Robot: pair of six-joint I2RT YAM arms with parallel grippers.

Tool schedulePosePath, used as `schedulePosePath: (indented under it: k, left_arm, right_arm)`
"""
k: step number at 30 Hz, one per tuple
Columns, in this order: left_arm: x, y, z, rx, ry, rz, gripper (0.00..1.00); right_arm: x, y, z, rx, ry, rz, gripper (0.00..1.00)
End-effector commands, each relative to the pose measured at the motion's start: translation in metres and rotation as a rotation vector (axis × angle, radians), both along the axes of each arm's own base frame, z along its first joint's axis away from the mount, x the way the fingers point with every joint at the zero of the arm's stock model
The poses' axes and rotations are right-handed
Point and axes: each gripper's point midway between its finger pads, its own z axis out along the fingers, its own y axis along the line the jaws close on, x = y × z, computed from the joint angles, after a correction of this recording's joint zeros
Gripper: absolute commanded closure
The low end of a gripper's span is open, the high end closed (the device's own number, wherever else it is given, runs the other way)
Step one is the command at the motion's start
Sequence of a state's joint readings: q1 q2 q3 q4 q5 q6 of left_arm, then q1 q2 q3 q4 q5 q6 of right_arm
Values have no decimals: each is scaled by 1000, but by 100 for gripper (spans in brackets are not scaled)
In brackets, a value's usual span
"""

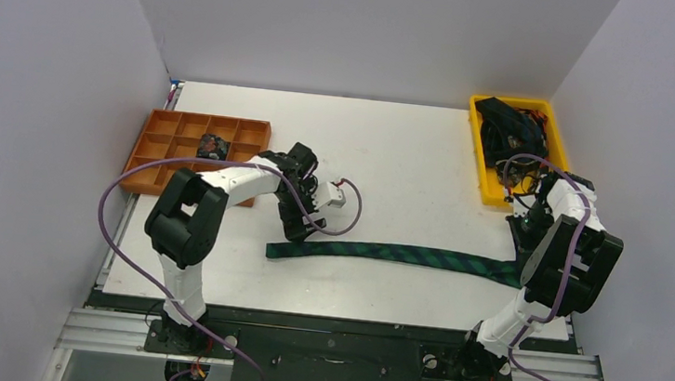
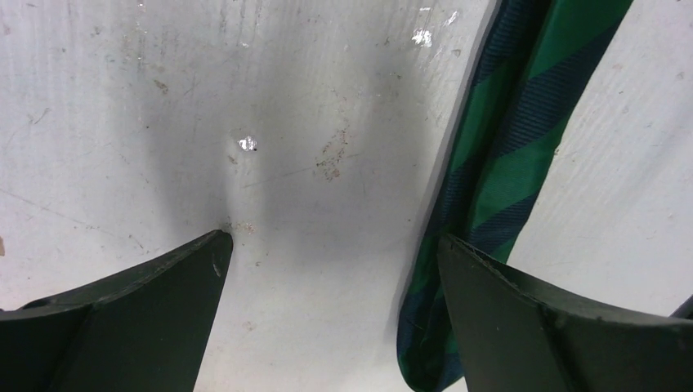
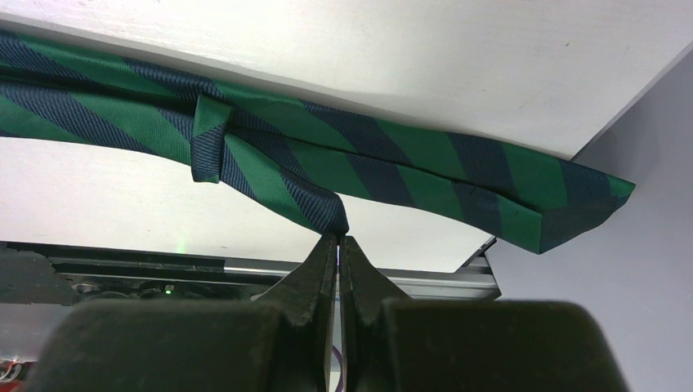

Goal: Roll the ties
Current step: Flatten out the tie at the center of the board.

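A green and navy striped tie (image 1: 402,255) lies stretched left to right across the near part of the table. My left gripper (image 1: 300,230) stands open at its left end. In the left wrist view the tie (image 2: 498,163) runs along the inside of the right finger (image 2: 556,335), while the left finger (image 2: 122,318) rests on bare table. My right gripper (image 3: 340,237) is shut on the tip of the tie's narrow end near the wide end, whose tip (image 3: 572,212) pokes past the table's right edge. A small dark coil (image 1: 213,148) sits in the orange tray.
An orange compartment tray (image 1: 164,160) stands at the back left. A yellow bin (image 1: 481,158) with dark ties (image 1: 510,123) in it stands at the back right. White walls close in three sides. Purple cables loop from both arms.
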State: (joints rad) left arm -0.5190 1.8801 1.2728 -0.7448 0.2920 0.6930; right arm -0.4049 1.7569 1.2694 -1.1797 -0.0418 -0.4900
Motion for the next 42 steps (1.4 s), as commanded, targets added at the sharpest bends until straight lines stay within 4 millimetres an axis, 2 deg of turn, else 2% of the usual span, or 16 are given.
schedulePosePath:
  k: [1, 7, 14, 16, 21, 25, 30, 32, 33, 35, 36, 38, 39, 42]
  left_arm:
    - [0, -1, -2, 16, 3, -23, 3]
    - [-5, 22, -7, 107, -39, 2, 3]
    - [-20, 67, -12, 262, -107, -12, 3]
    - [-23, 74, -14, 275, -108, -21, 3]
    - [-18, 93, -15, 306, -101, 20, 3]
    - [-8, 97, -12, 291, -102, 52, 3]
    - [11, 88, 2, 227, -117, 102, 3]
    - [16, 77, 18, 152, -115, 123, 3]
    - [18, 66, 29, 84, -113, 118, 3]
    - [19, 54, 54, -8, -142, 114, 3]
    - [18, 49, 60, -34, -148, 108, 3]
    - [9, 35, 76, -109, -135, 75, 3]
    - [5, 30, 82, -128, -131, 63, 3]
    - [-27, 14, 84, -171, -32, 2, 3]
  right_arm:
    - [-1, -2, 11, -18, -25, 10, 100]
    - [-1, -10, 13, -38, -22, 16, 100]
    - [-11, -34, 18, -91, 11, 31, 100]
    - [-14, -39, 18, -103, 22, 43, 100]
    - [-17, -51, 17, -125, 38, 43, 100]
    - [-12, -47, 12, -96, 25, 27, 100]
    - [-9, -20, 0, 7, 31, 25, 100]
    - [-13, -10, -2, 43, 50, 40, 100]
    - [-14, -8, -2, 52, 57, 48, 100]
    - [-20, -6, 0, 68, 76, 55, 88]
    - [-22, -6, 3, 71, 84, 55, 79]
    - [-26, -10, 9, 71, 84, 42, 72]
    - [-27, -11, 11, 70, 82, 37, 72]
    - [-35, -6, 17, 93, 93, 21, 74]
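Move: The tie's folded left end lies about 7 cm to the left of the left hand and 4 cm back, with that hand's near finger already on the cloth; the orange tray is some 26 cm left and 14 cm ahead. The right hand already pinches the narrow tail: the tie's wide end lies roughly 12 cm to its right and 2 cm ahead, the keeper loop 8 cm left and 4 cm ahead, just below. The tie's left end gets a low sweep from the wide-open left hand, its near finger on the cloth, about 8 cm left and slightly back while the wrist straightens some 15 degrees; that hand then lifts off about 6 cm, swinging partly back right. The narrow tail is drawn right and slightly back about 4 cm by the right hand, which returns left, opens partway, lets go and backs away. ##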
